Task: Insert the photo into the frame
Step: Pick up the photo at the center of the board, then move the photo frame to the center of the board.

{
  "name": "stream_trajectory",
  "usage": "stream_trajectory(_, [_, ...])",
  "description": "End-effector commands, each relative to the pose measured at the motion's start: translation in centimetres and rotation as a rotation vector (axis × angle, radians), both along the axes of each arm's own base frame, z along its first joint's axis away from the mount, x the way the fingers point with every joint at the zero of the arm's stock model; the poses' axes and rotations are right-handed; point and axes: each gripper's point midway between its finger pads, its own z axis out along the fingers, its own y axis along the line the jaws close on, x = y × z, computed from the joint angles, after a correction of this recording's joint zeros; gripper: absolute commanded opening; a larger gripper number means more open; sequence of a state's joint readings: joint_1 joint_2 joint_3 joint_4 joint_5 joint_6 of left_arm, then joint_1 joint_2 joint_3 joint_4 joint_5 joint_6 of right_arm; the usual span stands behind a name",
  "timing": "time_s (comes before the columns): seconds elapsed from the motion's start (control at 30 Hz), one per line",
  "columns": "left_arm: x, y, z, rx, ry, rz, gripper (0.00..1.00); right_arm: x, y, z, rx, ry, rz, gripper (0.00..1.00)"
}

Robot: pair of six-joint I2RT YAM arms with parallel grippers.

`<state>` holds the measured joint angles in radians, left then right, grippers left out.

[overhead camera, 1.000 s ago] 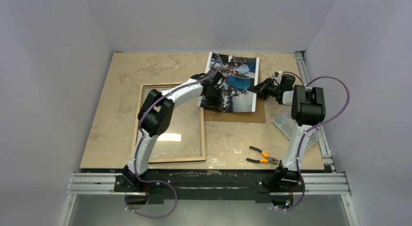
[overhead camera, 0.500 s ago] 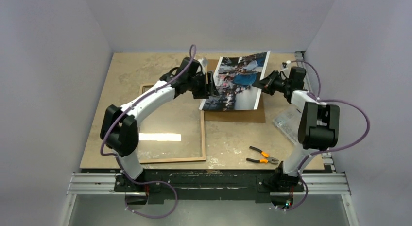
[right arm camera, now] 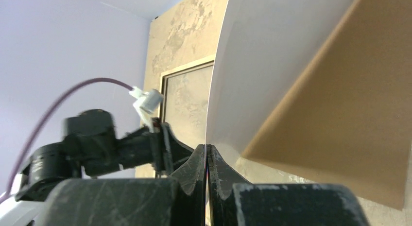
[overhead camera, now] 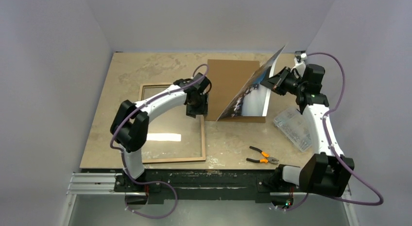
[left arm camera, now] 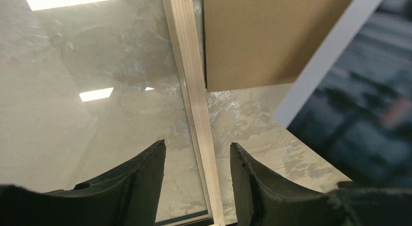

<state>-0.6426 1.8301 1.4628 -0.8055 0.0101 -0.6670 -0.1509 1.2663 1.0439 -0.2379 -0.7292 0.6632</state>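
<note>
The photo stands steeply tilted, its lower left corner near the table, its upper edge raised at the back right. My right gripper is shut on its right edge; the right wrist view shows the jaws pinching the sheet and its white reverse. The frame lies flat at the left, light wood back up, with its clear pane. My left gripper is open and empty, straddling the frame's right rail from above, fingertips apart. The photo's blurred print shows to its right.
A brown backing board lies flat under and behind the photo; it also shows in the wrist views. Orange-handled pliers lie near the front edge. A clear plastic box sits at the right, by the rail.
The left gripper has left the photo's left edge and moved up and over to the frame's right rail. The right gripper has swung the photo's right edge up and back, uncovering the board.
</note>
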Motion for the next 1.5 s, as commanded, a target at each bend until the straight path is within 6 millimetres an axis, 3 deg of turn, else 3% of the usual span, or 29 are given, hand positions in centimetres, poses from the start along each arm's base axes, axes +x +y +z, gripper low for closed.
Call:
stream_trajectory(0.0, [-1.7,0.0,-2.4,0.136,0.036,-0.048,0.47,-1.4,-0.3,2.6,-0.055,-0.031,-0.014,0.00])
stream_trajectory(0.23, [-2.1,0.0,-4.6,0.226,0.081,-0.046,0.39,-2.7,-0.3,4.1,-0.073,-0.052,-0.011,0.00])
stream_trajectory(0.37, [-2.2,-1.0,-5.4,0.215,0.091,-0.066,0.34,-3.1,-0.2,4.5,-0.071,-0.061,-0.010,0.00])
stream_trajectory(0.9, [-3.5,-8.4,-4.3,0.070,0.070,-0.203,0.11,-3.7,-0.5,4.7,-0.089,-0.055,-0.014,0.00])
stream_trajectory(1.13, [-4.6,-11.6,-3.7,-0.068,0.106,-0.215,0.10,-3.8,-0.4,4.5,-0.086,-0.053,-0.007,0.00])
stream_trajectory(1.3, [-4.1,-13.9,-2.2,-0.148,0.075,-0.230,0.10,-4.1,-0.7,5.2,-0.110,-0.061,-0.009,0.00])
stream_trajectory(1.47, [-4.5,-15.3,-2.3,-0.174,0.089,-0.256,0.10,-4.5,-1.1,6.3,-0.145,-0.072,-0.016,0.00])
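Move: About 6 cm below the left hand, some 3 cm back and 1 cm to its right, lies the right bar of the empty frame. The brown backing board's middle is about 13 cm ahead of that hand and 17 cm to its right. The right hand, already holding the photo up by its edge, has the frame's middle about 43 cm to its left, 7 cm back and 22 cm below; the backing board's middle lies 12 cm left and 9 cm ahead, and the clear box 16 cm right and 11 cm back. Sinking about 6 cm and easing back onto the frame's right bar, the left hand closes its half-open fingers until they pinch the bar. It then drags the frame about 10 cm to the right, turning slightly clockwise. The right hand keeps its shut grip on the photo, drawing back some 4 cm and rising about 3 cm. ##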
